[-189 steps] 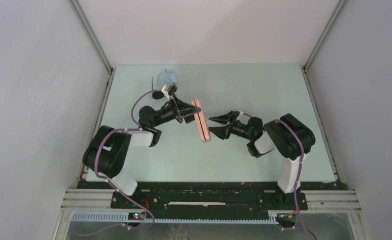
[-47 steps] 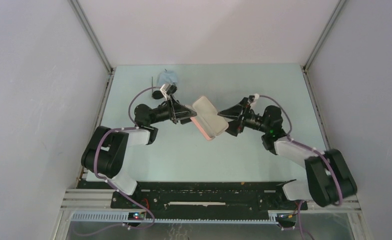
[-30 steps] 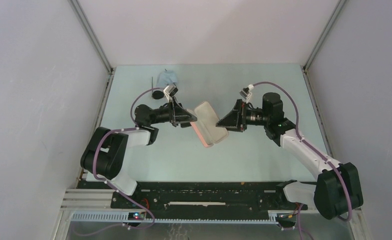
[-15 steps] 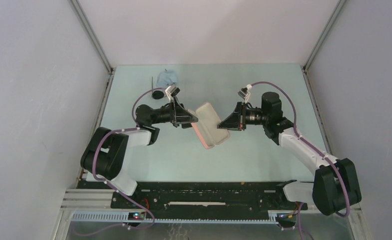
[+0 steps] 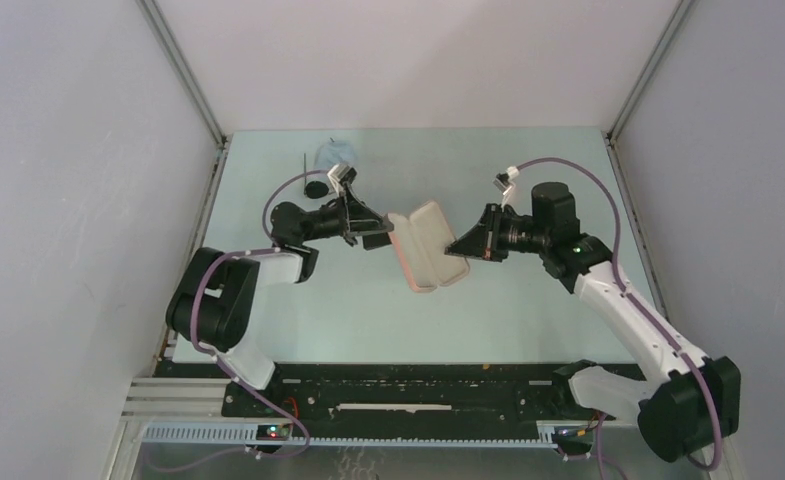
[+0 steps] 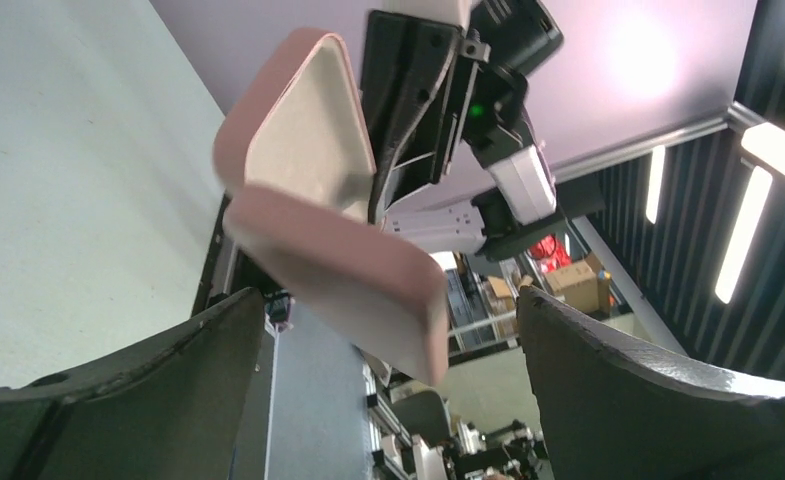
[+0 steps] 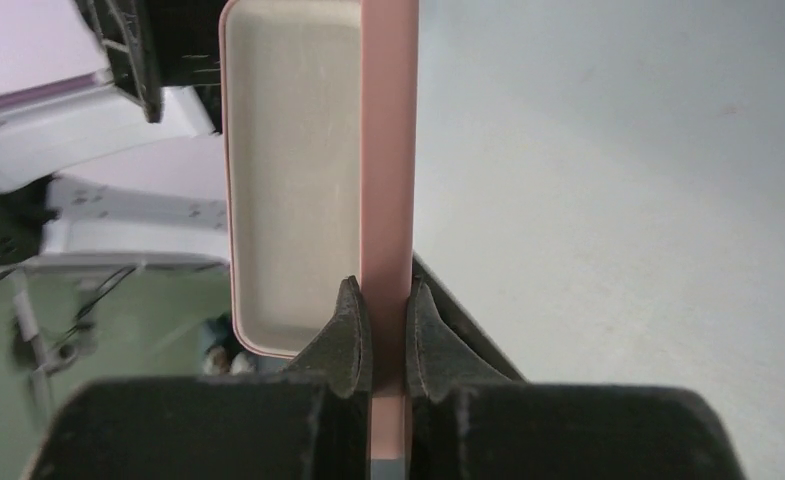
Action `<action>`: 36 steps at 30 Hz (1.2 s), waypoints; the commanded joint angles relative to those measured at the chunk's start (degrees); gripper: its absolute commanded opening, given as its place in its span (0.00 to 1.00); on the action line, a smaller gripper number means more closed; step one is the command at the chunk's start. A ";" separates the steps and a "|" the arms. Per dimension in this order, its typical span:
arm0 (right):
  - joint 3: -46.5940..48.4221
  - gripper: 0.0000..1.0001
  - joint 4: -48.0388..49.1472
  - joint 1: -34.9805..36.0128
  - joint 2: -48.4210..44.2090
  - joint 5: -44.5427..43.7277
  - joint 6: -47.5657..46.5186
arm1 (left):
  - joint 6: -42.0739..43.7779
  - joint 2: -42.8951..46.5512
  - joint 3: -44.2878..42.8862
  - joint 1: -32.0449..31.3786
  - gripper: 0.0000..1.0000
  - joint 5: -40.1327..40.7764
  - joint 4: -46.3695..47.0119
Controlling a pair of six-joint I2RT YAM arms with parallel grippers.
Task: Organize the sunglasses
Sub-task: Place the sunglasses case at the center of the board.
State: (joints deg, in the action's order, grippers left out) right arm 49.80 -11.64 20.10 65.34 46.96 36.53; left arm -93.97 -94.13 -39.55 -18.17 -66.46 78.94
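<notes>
The pink case [image 5: 426, 250] is open at mid-table, its cream inside showing. My right gripper [image 5: 465, 250] is shut on one pink wall of it, the fingers [image 7: 348, 335] pinching that edge from both sides. My left gripper [image 5: 376, 232] stands open on the case's other side. In the left wrist view the case [image 6: 338, 260] hangs between the wide fingers [image 6: 168, 370] and touches neither. The sunglasses [image 5: 315, 188] lie at the back left behind the left arm, one dark round lens and a thin wire arm showing, the rest hidden by the wrist.
A light blue cloth [image 5: 334, 154] lies crumpled at the back left, just beyond the sunglasses. The pale green table [image 5: 548, 170] is walled by white panels with metal rails on the left and right. Both arm bases sit at the near edge.
My right gripper has shut on the case's wall. My left gripper has opened and let the case go. The open case has shifted slightly to the right and its lid lies flatter.
</notes>
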 commanded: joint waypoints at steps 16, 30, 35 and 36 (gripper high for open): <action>19.74 0.00 -22.45 8.93 6.46 -67.00 -24.46 | 54.63 16.66 -12.38 8.82 1.00 20.37 -83.04; 21.48 0.00 -9.17 0.35 20.95 -42.48 -63.55 | 61.10 19.82 -14.00 8.86 1.00 22.98 -91.22; 21.05 0.00 -8.25 -0.93 24.84 -40.96 -70.63 | 62.05 19.31 -13.93 8.86 1.00 22.59 -91.77; 21.00 0.00 -8.25 -1.48 25.24 -39.64 -71.18 | 62.19 19.14 -13.97 8.86 1.00 22.15 -91.69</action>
State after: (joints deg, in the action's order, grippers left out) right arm 68.97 -24.14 19.92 89.67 1.48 -25.23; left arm -34.46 -76.01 -51.24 -9.23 -43.64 -12.16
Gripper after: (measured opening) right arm 0.090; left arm 0.997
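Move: Your left hand is empty and open. The sunglasses lie about 20 cm ahead of it and 10 cm to its left, far below on the table, with the blue cloth some 7 cm beyond them. The opened case's middle is roughly 8 cm to that hand's right and 3 cm back. Your right hand pinches the case's right edge, so its middle is about 5 cm left and level ahead; the board's middle is some 11 cm ahead, 6 cm left, 22 cm below. Keep the right fingers shut on the case edge and carry the case clear to the right, then about 16 cm forward while lowering, tipping those fingers some 60 degrees down towards the table. Draw the open left gripper away from the case, out left and forward, then down and slightly back, swinging its fingers forward and down, closer to the sunglasses. ##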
